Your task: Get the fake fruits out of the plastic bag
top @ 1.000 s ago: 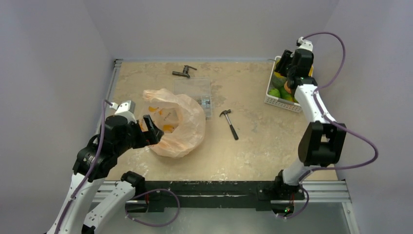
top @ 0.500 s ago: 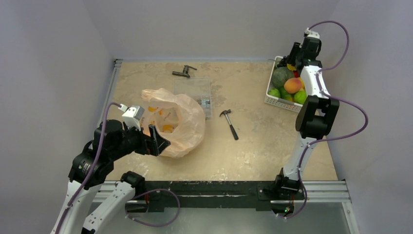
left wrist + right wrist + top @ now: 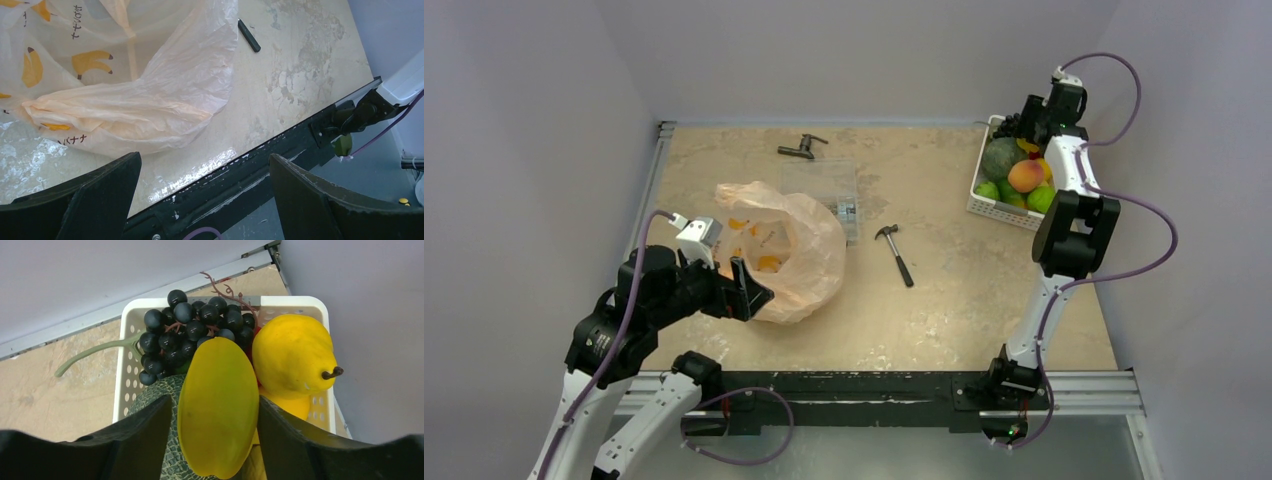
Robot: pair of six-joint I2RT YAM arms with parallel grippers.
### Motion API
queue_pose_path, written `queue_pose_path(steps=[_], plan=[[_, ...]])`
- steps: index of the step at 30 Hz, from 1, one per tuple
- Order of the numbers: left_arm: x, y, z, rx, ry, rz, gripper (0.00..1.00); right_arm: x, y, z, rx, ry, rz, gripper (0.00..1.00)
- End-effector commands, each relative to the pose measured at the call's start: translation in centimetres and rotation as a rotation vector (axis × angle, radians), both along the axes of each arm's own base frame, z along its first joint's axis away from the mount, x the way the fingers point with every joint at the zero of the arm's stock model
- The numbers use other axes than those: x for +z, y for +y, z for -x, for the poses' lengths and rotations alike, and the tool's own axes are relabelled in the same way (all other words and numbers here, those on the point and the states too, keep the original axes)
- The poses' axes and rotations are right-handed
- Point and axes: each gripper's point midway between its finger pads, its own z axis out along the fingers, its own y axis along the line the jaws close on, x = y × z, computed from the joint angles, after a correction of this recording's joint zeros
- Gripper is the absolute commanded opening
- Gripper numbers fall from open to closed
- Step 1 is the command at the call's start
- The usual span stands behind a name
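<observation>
The peach-orange plastic bag (image 3: pixel 786 250) lies crumpled on the table's left half, and I see no fruit in it. In the left wrist view the bag (image 3: pixel 125 90) shows only printed orange marks. My left gripper (image 3: pixel 749 290) (image 3: pixel 205 157) is open and empty at the bag's near edge. The fake fruits lie in a white basket (image 3: pixel 976 205): a peach (image 3: pixel 1024 175) and green balls (image 3: pixel 1041 198). My right gripper (image 3: pixel 1027 128) (image 3: pixel 214 400) hovers over the basket, open, its jaws either side of a yellow-green fruit (image 3: pixel 217 410) with a gap on the left.
The basket (image 3: pixel 125 365) also holds black grapes (image 3: pixel 195 330), a yellow pear (image 3: pixel 292 357) and a dark green melon (image 3: pixel 162 405). A hammer (image 3: pixel 894 253), a clear parts box (image 3: pixel 824 185) and a dark tool (image 3: pixel 801 148) lie mid-table. The walls stand close behind the basket.
My right arm has come down and drawn back toward the basket's far corner, uncovering the fruits. My left gripper has shifted nearer along the bag's edge. Little has moved in the last half second.
</observation>
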Motion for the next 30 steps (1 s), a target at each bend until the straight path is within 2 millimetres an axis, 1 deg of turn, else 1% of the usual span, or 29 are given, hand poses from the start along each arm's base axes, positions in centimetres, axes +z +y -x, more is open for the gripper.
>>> queue_pose_path(steps=[1,4,8,11,18,23,30], plan=[[0.3,-0.3,-0.2,-0.005,-0.015,0.021,1.00,1.8,0.4,-0.7,0.036,-0.048,-0.009,0.64],[0.2,-0.2,-0.2,-0.003,-0.011,0.017,1.00,1.9,0.4,-0.8,0.041,-0.055,-0.015,0.70],[0.1,-0.2,-0.2,-0.004,-0.009,0.016,1.00,2.3,0.3,-1.0,0.039,-0.059,-0.014,0.73],[0.0,-0.3,-0.2,-0.006,-0.003,0.016,1.00,2.7,0.0,-0.8,0.018,-0.055,-0.005,0.79],[-0.1,-0.4,-0.2,-0.012,-0.002,0.020,1.00,4.6,-0.4,-0.2,-0.008,-0.075,0.016,0.88],[-0.1,-0.4,0.0,-0.014,-0.003,0.021,1.00,5.2,-0.5,-0.2,-0.008,-0.080,0.019,0.90],[-0.1,-0.4,0.2,-0.019,0.000,0.022,1.00,4.5,-0.5,-0.1,-0.009,-0.064,0.015,0.91]])
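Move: The right hand has the yellow fruit right between its fingertips, at the far end of the crate. The black grapes lie about 6 cm ahead and 3 cm left, the watermelon some 5 cm left, 3 cm back and 5 cm lower, and the yellow pear roughly 8 cm right and 2 cm ahead, slightly lower. From the idle left hand the yellow fruit lies about 45 cm ahead, 65 cm right and some 10 cm lower. Lets go of the yellow fruit: the right fingers, a little over half open, spread to about nine tenths. The left finger draws clear while the right one stays close beside the fruit. The right hand otherwise holds its place over the crate, lifting barely 1 cm near the end. ##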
